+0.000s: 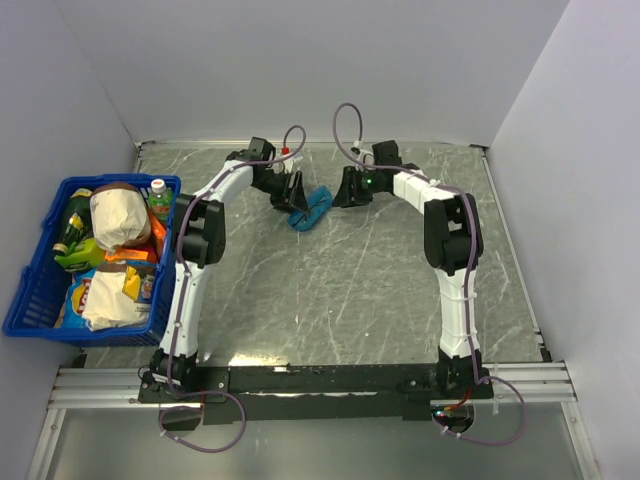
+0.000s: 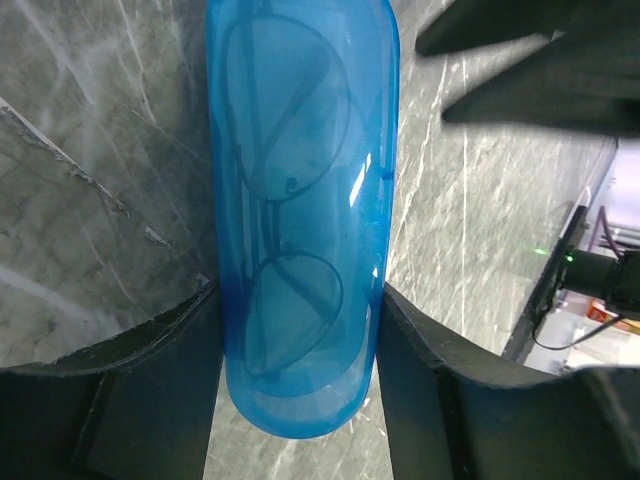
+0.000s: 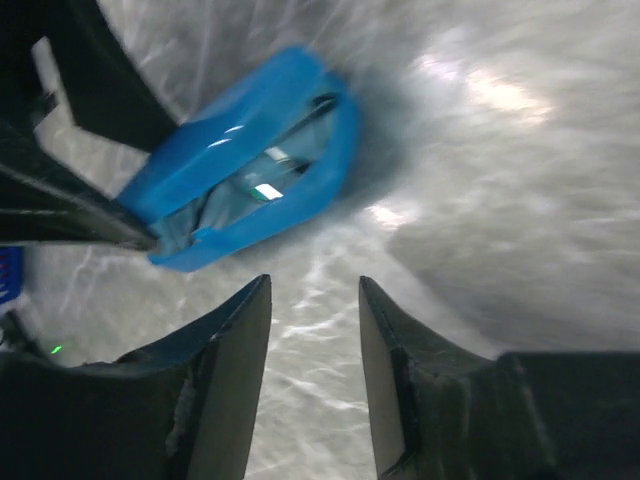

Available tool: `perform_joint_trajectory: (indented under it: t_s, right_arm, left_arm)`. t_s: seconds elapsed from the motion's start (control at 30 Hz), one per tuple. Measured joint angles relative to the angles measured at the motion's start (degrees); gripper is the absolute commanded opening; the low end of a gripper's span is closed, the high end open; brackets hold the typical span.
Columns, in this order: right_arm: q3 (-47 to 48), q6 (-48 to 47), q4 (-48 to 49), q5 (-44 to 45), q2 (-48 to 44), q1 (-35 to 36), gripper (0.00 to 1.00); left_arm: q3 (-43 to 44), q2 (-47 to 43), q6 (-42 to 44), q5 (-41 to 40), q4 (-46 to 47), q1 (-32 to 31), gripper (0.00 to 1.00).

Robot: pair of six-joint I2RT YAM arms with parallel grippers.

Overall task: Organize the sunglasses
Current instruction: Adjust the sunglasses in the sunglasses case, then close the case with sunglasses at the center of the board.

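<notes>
The sunglasses (image 2: 285, 190), a thin black wire pair, lie inside the blue translucent case (image 2: 300, 380) and show through its lid. The case (image 1: 310, 208) rests on the marble table at the back centre. My left gripper (image 2: 300, 290) is shut on the case's near end, one finger pressed on each long side. My right gripper (image 3: 315, 285) stands open just off the case's other end, with only table between its fingers. In the right wrist view the case (image 3: 250, 160) sits up and to the left of the fingertips, apart from them.
A blue basket (image 1: 32, 275) packed with groceries stands at the table's left edge. Grey walls close in the back and both sides. Both arms reach to the back centre, and their wrists stand close either side of the case.
</notes>
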Motion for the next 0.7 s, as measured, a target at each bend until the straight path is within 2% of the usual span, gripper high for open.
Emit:
perform_joint_trajectory:
  t_s: [0.27, 0.33, 0.37, 0.7]
  right_arm:
    - [-1.1, 12.1, 3.0, -7.8, 0.2, 0.0, 0.69]
    - [-2.8, 15.5, 5.6, -8.5, 0.2, -0.3, 0.87]
    - [-3.7, 17.1, 6.7, -8.7, 0.2, -0.4, 1.0]
    - [-6.4, 24.7, 13.0, -9.0, 0.5, 0.5, 1.0]
  left_arm:
    - [-4.7, -3.5, -0.5, -4.7, 3.0, -1.3, 0.6]
    - [-5.4, -4.1, -0.7, -5.9, 3.6, -1.6, 0.61]
    - [-6.1, -4.5, -1.0, -6.7, 4.2, -1.8, 0.61]
    - [-8.7, -6.3, -3.2, -11.1, 6.5, -2.8, 0.64]
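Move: The left hand already pinches the open blue sunglasses case, whose middle lies about 3 cm to its right and 2 cm farther out, roughly level with the fingers; the folded sunglasses lie inside, around that same middle. From the empty right hand the case's middle is some 6 cm to the left, about 1 cm back and a little lower, with the sunglasses at that same spot. Right hand opens wide, edges about 3 cm left towards the case, tilts some 20 degrees; left keeps pinching. ##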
